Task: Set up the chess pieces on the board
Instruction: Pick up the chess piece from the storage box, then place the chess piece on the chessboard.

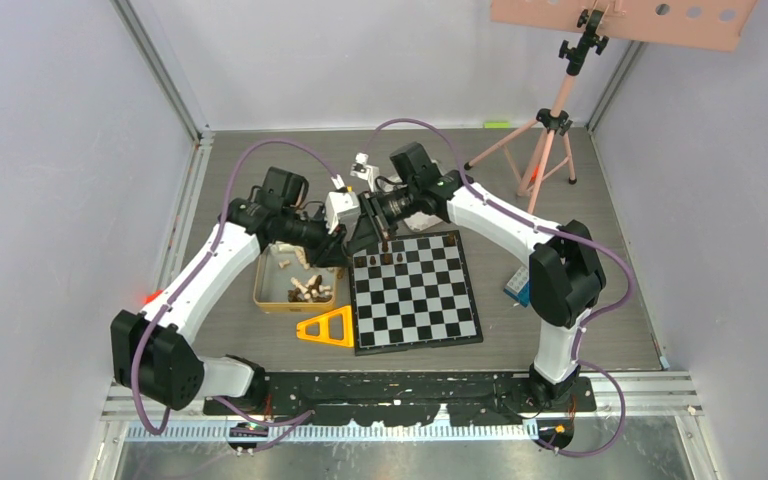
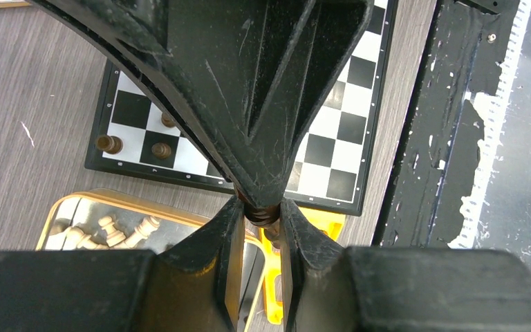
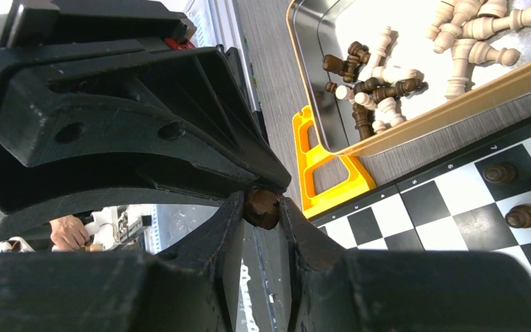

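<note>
The board (image 1: pixel 415 290) lies in the middle of the table, with several dark chess pieces (image 1: pixel 387 259) standing along its far edge. My two grippers meet just above that far left corner. My left gripper (image 2: pixel 261 209) is shut on a dark brown chess piece (image 2: pixel 264 213). My right gripper (image 3: pixel 263 206) pinches the rounded end of the same dark piece (image 3: pixel 263 207) between its fingertips. Each wrist view is largely filled by the other gripper's black body. Three of the placed pieces (image 3: pixel 523 216) also show in the right wrist view.
A gold tin (image 1: pixel 285 290) left of the board holds several loose dark and pale pieces (image 3: pixel 387 76). A yellow triangular block (image 1: pixel 328 328) lies at the board's near left corner. A pink tripod (image 1: pixel 550 130) stands at the back right, and a small blue item (image 1: pixel 517 285) lies right of the board.
</note>
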Controlling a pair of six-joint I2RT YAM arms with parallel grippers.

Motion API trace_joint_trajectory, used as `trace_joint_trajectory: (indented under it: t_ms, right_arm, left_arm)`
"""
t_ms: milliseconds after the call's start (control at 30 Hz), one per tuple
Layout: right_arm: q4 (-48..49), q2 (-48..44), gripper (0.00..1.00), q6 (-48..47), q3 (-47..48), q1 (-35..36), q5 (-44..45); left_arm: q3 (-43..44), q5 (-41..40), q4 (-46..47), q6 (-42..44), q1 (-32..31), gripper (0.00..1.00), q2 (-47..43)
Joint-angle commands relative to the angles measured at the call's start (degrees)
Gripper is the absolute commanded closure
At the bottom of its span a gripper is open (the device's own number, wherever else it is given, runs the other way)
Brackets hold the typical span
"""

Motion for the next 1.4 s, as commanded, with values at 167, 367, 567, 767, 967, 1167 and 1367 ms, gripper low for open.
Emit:
trace_joint_trajectory:
  t_ms: [167, 367, 567, 767, 967, 1167, 1367]
  right_arm:
    - [-0.08, -4.64, 0.99, -0.85, 2.31, -3.76, 1.29]
    - [-3.52, -6.98, 0.99, -5.41, 1.29, -7.99, 5.10]
    - [-9.71, -11.98, 0.99, -19.26, -3.72, -11.10, 23.46]
    - [-5.24, -13.73, 0.99, -26.82, -10.80, -11.22, 37.65]
    - [0.43, -10.83, 0.99, -28.95, -14.58, -11.22, 44.99]
    - [3.93, -7.33, 0.99, -29.67, -16.21, -11.21, 47.70]
    - [4.58, -4.35, 0.99, -29.69, -16.27, -11.22, 47.38]
  left_arm:
    - [-1.28, -2.25, 0.61, 1.58, -0.21, 0.78, 0.80]
    - [-0.92, -2.86, 1.35, 0.55, -0.21, 0.80, 1.88]
    - [-0.02, -3.05, 1.59, -1.74, -0.21, 0.81, 2.26]
    - [0.40, -3.38, 1.55, -2.70, -0.21, 0.80, 1.44]
    - [0.54, -3.76, 1.36, -3.09, -0.21, 0.80, 1.51]
    - [0.57, -4.10, 1.13, -3.13, -0.21, 0.79, 1.45]
    - [0.65, -4.12, 1.00, -3.00, -0.21, 0.79, 1.69]
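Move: The empty square in the board's far row, next to the rook in the far right corner, lies about 14 cm ahead of the right hand, 17 cm to its right and 17 cm below. That rook stands 3 cm to the square's right. The nearest dark pawn is 8 cm left of the square and 4 cm nearer. The silver lid lies about 11 cm beyond. From the left hand the square is roughly 16 cm ahead and 20 cm right. The dark chess piece already pinched in the right hand is carried off from the left fingertips, right and forward over the board, about 18 cm right and 12 cm forward, then also down some 12 cm towards the far right corner, while the wrist swings the fingers to point steeply down. The left hand sinks about 2.5 cm and stops, its fingers keeping their own dark piece. ##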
